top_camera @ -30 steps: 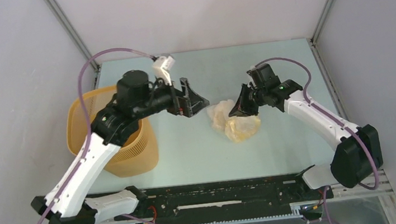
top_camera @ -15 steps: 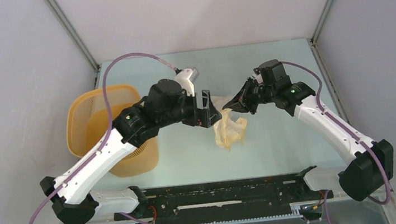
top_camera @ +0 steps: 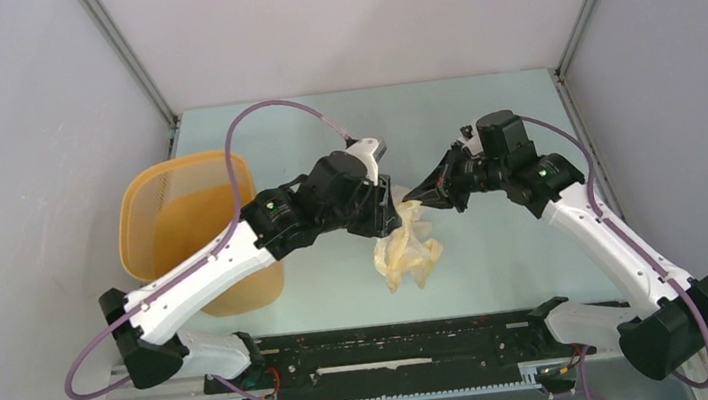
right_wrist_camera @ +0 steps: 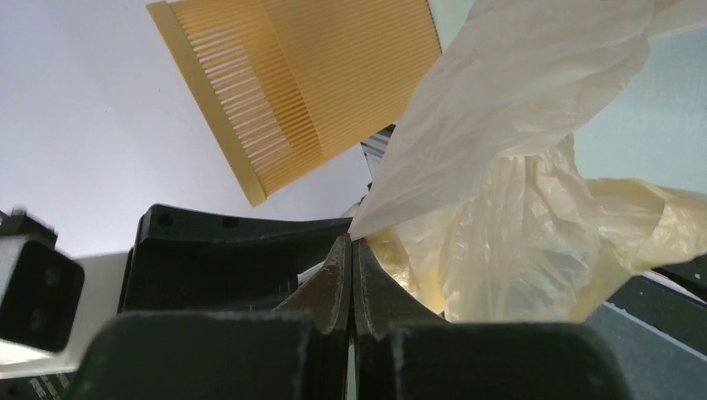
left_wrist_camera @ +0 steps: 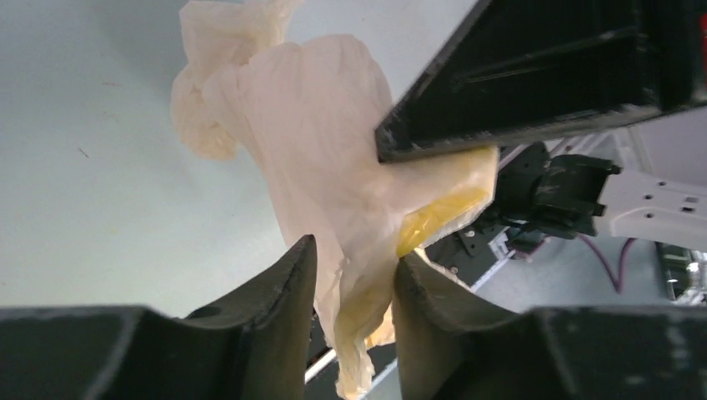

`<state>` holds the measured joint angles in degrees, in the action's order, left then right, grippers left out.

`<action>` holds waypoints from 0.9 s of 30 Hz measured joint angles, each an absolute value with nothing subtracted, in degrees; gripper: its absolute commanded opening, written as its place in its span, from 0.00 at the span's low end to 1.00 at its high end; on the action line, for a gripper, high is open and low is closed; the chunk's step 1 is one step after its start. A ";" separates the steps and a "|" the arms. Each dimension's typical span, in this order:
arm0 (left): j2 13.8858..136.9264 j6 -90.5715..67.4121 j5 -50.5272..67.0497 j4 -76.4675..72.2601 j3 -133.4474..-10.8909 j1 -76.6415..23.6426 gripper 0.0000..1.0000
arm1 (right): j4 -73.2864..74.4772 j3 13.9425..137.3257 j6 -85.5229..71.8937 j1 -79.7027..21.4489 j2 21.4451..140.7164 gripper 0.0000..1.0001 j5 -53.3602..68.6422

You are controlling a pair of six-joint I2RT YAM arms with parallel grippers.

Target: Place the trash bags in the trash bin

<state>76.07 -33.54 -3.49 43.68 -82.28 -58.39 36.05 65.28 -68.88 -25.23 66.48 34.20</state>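
A wrinkly cream-white trash bag (top_camera: pixel 406 246) with a yellowish rim hangs above the middle of the table. My right gripper (top_camera: pixel 413 196) is shut on its upper edge; in the right wrist view its tips (right_wrist_camera: pixel 351 240) pinch the film (right_wrist_camera: pixel 534 167). My left gripper (top_camera: pixel 394 213) reaches in from the left. Its jaws (left_wrist_camera: pixel 354 252) stand apart, with a fold of the bag (left_wrist_camera: pixel 317 142) hanging between them and touching the right finger. The orange-yellow trash bin (top_camera: pixel 140 189) stands upright at the left, behind the left arm; its slotted wall (right_wrist_camera: pixel 308 75) shows in the right wrist view.
A black rail (top_camera: pixel 397 344) runs along the near edge between the arm bases. Grey walls and metal posts (top_camera: pixel 127 55) enclose the table on three sides. The right gripper's black finger (left_wrist_camera: pixel 542 75) is close above the left gripper.
The right gripper has lifted the bag off the table. The left arm has come down to the bag, and its jaws have narrowed around a fold.
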 measured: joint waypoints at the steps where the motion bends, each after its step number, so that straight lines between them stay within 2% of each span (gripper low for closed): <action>1: 76.82 -33.74 -3.51 43.92 -82.46 -58.39 0.24 | 36.51 65.28 -68.66 -25.26 66.15 0.00 34.50; 3: 78.17 -34.37 -3.51 44.10 -83.07 -58.39 0.06 | 37.41 65.28 -68.10 -25.26 65.47 0.00 34.89; 4: 78.54 -34.76 -3.53 44.05 -83.29 -58.39 0.01 | 37.78 65.28 -67.75 -25.26 65.14 0.06 35.05; 5: 78.76 -34.70 -3.51 43.99 -83.42 -58.41 0.00 | 38.04 65.28 -67.13 -25.21 64.79 0.15 35.31; 9: 78.67 -35.73 -4.19 44.29 -84.23 -58.50 0.00 | 38.61 65.28 -62.46 -23.62 63.79 0.59 38.06; 11: 78.26 -36.23 -4.27 44.42 -84.90 -58.46 0.00 | 39.72 65.28 -58.22 -21.82 62.81 0.72 38.70; 16: 75.83 -39.18 -2.76 44.71 -88.53 -56.47 0.00 | 45.60 65.28 -45.10 -18.28 57.23 0.81 37.47; 21: 72.16 -43.92 -0.14 44.51 -89.80 -51.44 0.00 | 51.90 65.41 -35.59 -20.21 50.92 0.91 32.45; 24: 71.05 -46.70 1.96 44.18 -89.84 -48.75 0.00 | 56.25 66.92 -31.97 -25.32 49.54 0.99 26.92; 27: 71.22 -49.23 3.90 44.12 -90.02 -46.89 0.00 | 59.37 70.15 -29.87 -34.85 49.54 1.00 19.22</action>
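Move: From the left hand's half-open fingers, the middle of the hanging trash bag is about 3 cm back, 2 cm right and 5 cm below; the right fingertips holding it are some 3 cm ahead, 3 cm right and 3 cm above. The trash bin stands about 35 cm left, 2 cm ahead, 14 cm lower. From the right hand, the bag's middle is about 6 cm back, 1 cm left and 8 cm below. Left fingers pinch the trash bag, then lift some 9 cm as the right opens and withdraws back-right 10 cm. ##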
